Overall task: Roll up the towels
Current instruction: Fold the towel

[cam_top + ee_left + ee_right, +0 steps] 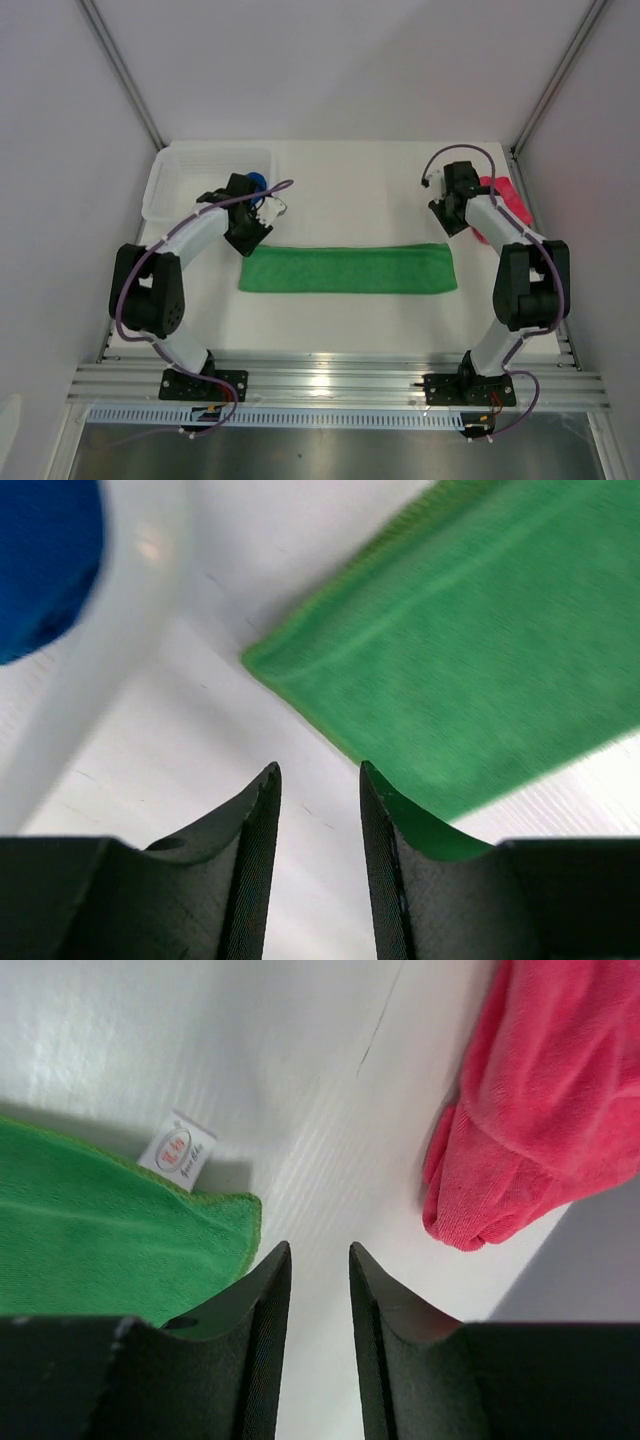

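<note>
A bright green towel (348,269) lies folded into a long flat strip across the middle of the table. My left gripper (268,216) hovers just above its left end (470,650), open, nothing between its fingers (258,820). My right gripper (436,196) is open too, above the strip's right end (110,1230), where a white label (176,1150) sticks out. A pink-red towel (503,203) lies bunched at the right edge (540,1100), partly behind the right arm. A royal blue towel (257,182) sits in the basket, blurred at the upper left of the left wrist view (45,560).
A white plastic basket (190,165) stands at the back left, right behind the left arm. Grey walls with metal posts close in the table on both sides. An aluminium rail (340,385) carrying the arm bases runs along the near edge.
</note>
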Motion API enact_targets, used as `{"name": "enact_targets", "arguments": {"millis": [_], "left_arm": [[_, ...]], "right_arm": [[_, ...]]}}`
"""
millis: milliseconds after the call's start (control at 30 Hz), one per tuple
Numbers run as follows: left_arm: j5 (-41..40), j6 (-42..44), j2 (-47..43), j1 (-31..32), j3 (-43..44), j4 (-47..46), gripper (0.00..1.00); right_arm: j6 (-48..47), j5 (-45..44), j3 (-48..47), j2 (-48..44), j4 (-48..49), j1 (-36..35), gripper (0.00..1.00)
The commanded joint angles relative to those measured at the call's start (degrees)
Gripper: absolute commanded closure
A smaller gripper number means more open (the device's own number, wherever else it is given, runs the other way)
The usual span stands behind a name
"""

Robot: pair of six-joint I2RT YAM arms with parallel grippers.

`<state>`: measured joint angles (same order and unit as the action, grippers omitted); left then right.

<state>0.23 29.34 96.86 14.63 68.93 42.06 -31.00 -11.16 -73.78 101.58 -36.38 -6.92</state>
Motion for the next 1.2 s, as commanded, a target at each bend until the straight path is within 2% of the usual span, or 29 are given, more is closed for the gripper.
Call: {"name": "enact_targets", "arguments": {"millis": [0,100,233,400,800,900,933,1000,1033,1167], "left_arm": [[6.44,-1.39,-5.97,2.15,-2.13,3.19,0.60],[8.03,-1.57,-6.07,3.99,-4.06,3.29,0.58],[5.66,-2.01,-3.53,5.58,-5.99,2.50,0.55],[3.73,-3.41,-0.45,5.93,-6.26,3.02,0.55],[2.67,-5.00,5.71,6.37,-6.26,8.56,0.56],[2.58,-5.17,6.50,6.37,-6.79,9.00,0.57],[2.84,-5.09,6.59,6.37,-6.87,9.17,0.57],[2.93,-5.00,6.68,6.37,-7.05,9.35,0.57],[2.85,-4.91,6.76,6.37,-6.96,9.44,0.57],[2.93,-4.91,7.03,6.46,-6.88,10.05,0.57]], "right_arm": [[8.23,9.11,3.00,-7.27,4.73,1.56,0.67],[11.66,15.63,6.01,-7.45,9.83,1.91,0.65],[13.34,20.64,8.12,-4.91,14.93,2.43,0.64],[12.72,23.19,6.90,-0.42,14.76,2.52,0.62],[9.91,20.65,5.05,4.68,11.16,2.87,0.65],[9.56,20.21,4.61,5.47,10.63,2.87,0.74],[9.47,20.12,4.43,5.82,10.37,2.87,0.83],[9.38,19.42,4.08,6.00,10.19,2.96,0.92],[9.38,19.33,3.82,6.17,10.10,2.96,1.00],[9.47,19.77,2.59,6.61,9.92,3.31,1.00]]}}
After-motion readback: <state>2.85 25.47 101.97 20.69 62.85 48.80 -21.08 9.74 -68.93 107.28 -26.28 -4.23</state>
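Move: The near-left corner of the green towel lies about 9 cm back, 1 cm right and 6 cm below my left hand; the towel's far-left corner is some 3 cm ahead and 1 cm right, the blue towel in the basket about 19 cm ahead, straight on. For my right hand, the green towel's tagged far edge lies level ahead, 5 cm left and 6 cm down, the red towel 11 cm ahead and 12 cm right. I swing my left hand back about 8 cm, slightly right at first, then down some 5 cm, tipping the fingers upright and keeping them open astride the near-left towel corner. My right hand hops up a little and left about 5 cm, rolls some 25 degrees so its fingertips swing left, sinks to the far edge beside the tag and pinches it. ##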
